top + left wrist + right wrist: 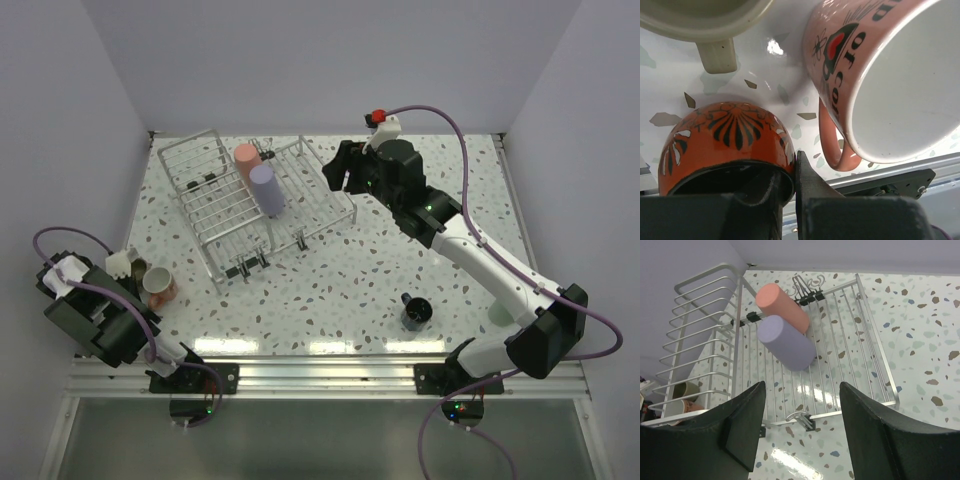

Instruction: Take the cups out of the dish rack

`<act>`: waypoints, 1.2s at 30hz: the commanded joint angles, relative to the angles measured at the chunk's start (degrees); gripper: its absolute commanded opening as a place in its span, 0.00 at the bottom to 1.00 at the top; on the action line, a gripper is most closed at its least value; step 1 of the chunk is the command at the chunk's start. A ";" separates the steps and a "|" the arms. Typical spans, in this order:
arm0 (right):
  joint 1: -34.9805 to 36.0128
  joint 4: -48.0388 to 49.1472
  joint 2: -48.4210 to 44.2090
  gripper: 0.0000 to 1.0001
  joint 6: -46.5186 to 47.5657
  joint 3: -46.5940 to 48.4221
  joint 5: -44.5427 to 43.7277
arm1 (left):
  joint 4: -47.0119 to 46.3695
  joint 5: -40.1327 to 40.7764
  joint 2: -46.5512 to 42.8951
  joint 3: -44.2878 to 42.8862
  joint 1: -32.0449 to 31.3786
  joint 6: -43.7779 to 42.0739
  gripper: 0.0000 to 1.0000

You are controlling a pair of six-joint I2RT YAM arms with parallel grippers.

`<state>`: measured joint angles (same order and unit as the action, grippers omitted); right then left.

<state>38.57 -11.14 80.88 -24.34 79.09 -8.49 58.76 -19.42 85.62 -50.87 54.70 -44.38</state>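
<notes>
The wire dish rack [215, 215] stands at the back left of the table. Two cups lean in its right section, a pink one [247, 160] and a lavender one [266, 188]. My right gripper [335, 172] hovers open just right of the rack. In the right wrist view the right gripper [802, 392] has nothing between its fingers, and the lavender cup [787, 342] and the pink cup [782, 307] lie ahead on the rack [870, 355]. My left gripper [792, 167] is shut on the rim of an orange-red cup [725, 135] with a black flower pattern, low over the table.
A pink mug [158, 285] and a beige mug [137, 270] stand at the near left, close to my left gripper. A dark cup [416, 312] stands on the table near the right arm. Something mint-green [500, 310] shows partly behind that arm.
</notes>
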 commanded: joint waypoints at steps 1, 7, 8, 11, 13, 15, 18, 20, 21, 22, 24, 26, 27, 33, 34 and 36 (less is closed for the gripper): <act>-0.07 1.82 -1.43 0.64 0.96 1.59 -1.88 | -1.81 -2.82 0.51 -0.28 0.41 0.35 0.11; -0.07 1.91 -1.25 0.64 0.87 1.68 -1.79 | -0.59 -3.25 -0.10 -1.59 0.32 0.00 0.34; -0.07 1.82 -1.25 0.65 0.78 1.77 -1.70 | 0.03 -3.69 -0.28 -2.12 0.41 0.00 0.39; -0.07 1.99 -0.99 0.65 0.87 1.94 -1.79 | 1.97 -4.13 -1.42 -4.76 0.32 -0.09 0.45; -0.16 2.00 -0.90 0.65 0.78 2.12 -1.79 | 3.45 -3.96 -2.21 -7.03 0.32 -0.27 0.48; -0.16 1.91 -0.81 0.65 0.87 2.21 -1.70 | 4.69 -3.52 -2.57 -8.71 0.32 -0.44 0.49; -0.07 1.82 -0.81 0.65 1.13 2.38 -1.70 | 8.19 -3.60 -3.36 -12.40 0.32 -0.70 0.51; -0.16 1.65 -0.55 0.65 1.31 2.56 -1.88 | 9.96 -4.57 -3.62 -15.91 0.24 -1.06 0.52; -0.16 1.47 -0.38 0.66 1.40 2.65 -1.88 | 10.84 -4.92 -3.54 -17.23 0.23 -1.15 0.52; -0.16 0.95 0.15 0.67 1.83 3.35 -1.88 | 12.41 -5.19 -3.53 -20.20 0.23 -1.06 0.53; -0.16 -0.02 0.85 0.69 2.54 4.14 -1.44 | 14.61 -6.59 -3.62 -25.03 0.23 -1.06 0.53; -0.16 -1.95 3.12 0.75 4.20 6.59 -0.39 | 15.68 -8.95 -3.71 -28.56 0.23 0.08 0.53; -0.16 -3.09 4.19 0.76 4.99 7.91 0.14 | 16.12 -9.93 -3.62 -30.32 0.15 0.69 0.53; -0.07 -16.89 21.14 0.93 11.94 28.11 8.32 | 13.85 -13.19 -3.80 -43.85 -5.81 9.12 0.56; -0.07 -18.55 23.07 0.93 13.34 32.75 9.97 | 12.79 -11.62 -3.89 -44.66 -7.92 12.27 0.56; -0.16 -19.10 27.55 0.93 15.19 36.56 11.04 | 10.59 -10.82 -4.32 -45.80 -13.79 15.45 0.57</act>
<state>38.50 -23.62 103.88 -14.46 109.80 -2.02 71.53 -28.80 83.05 -93.51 47.68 -36.32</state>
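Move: Just inside the left fingers, pinched at its rim near the table's front left corner, is the orange mug, its middle some 4 cm to the left and 3 cm below; the khaki mug stands about 11 cm ahead and 5 cm left, the pink mug 7 cm ahead and 4 cm right. From the right hand the purple cup in the rack is roughly 19 cm ahead, 17 cm left and 24 cm lower, with the salmon cup some 28 cm ahead and 22 cm left. Opening to about half, the left fingers let go of the orange mug's rim before the hand climbs away, some 20 cm up and a good 10 cm forward, drifting a little left and tilting its fingers forward about 30 degrees. Late on, the right hand sets off about 9 cm forward and left towards the purple and salmon cups, spreading its already open fingers nearly full. ##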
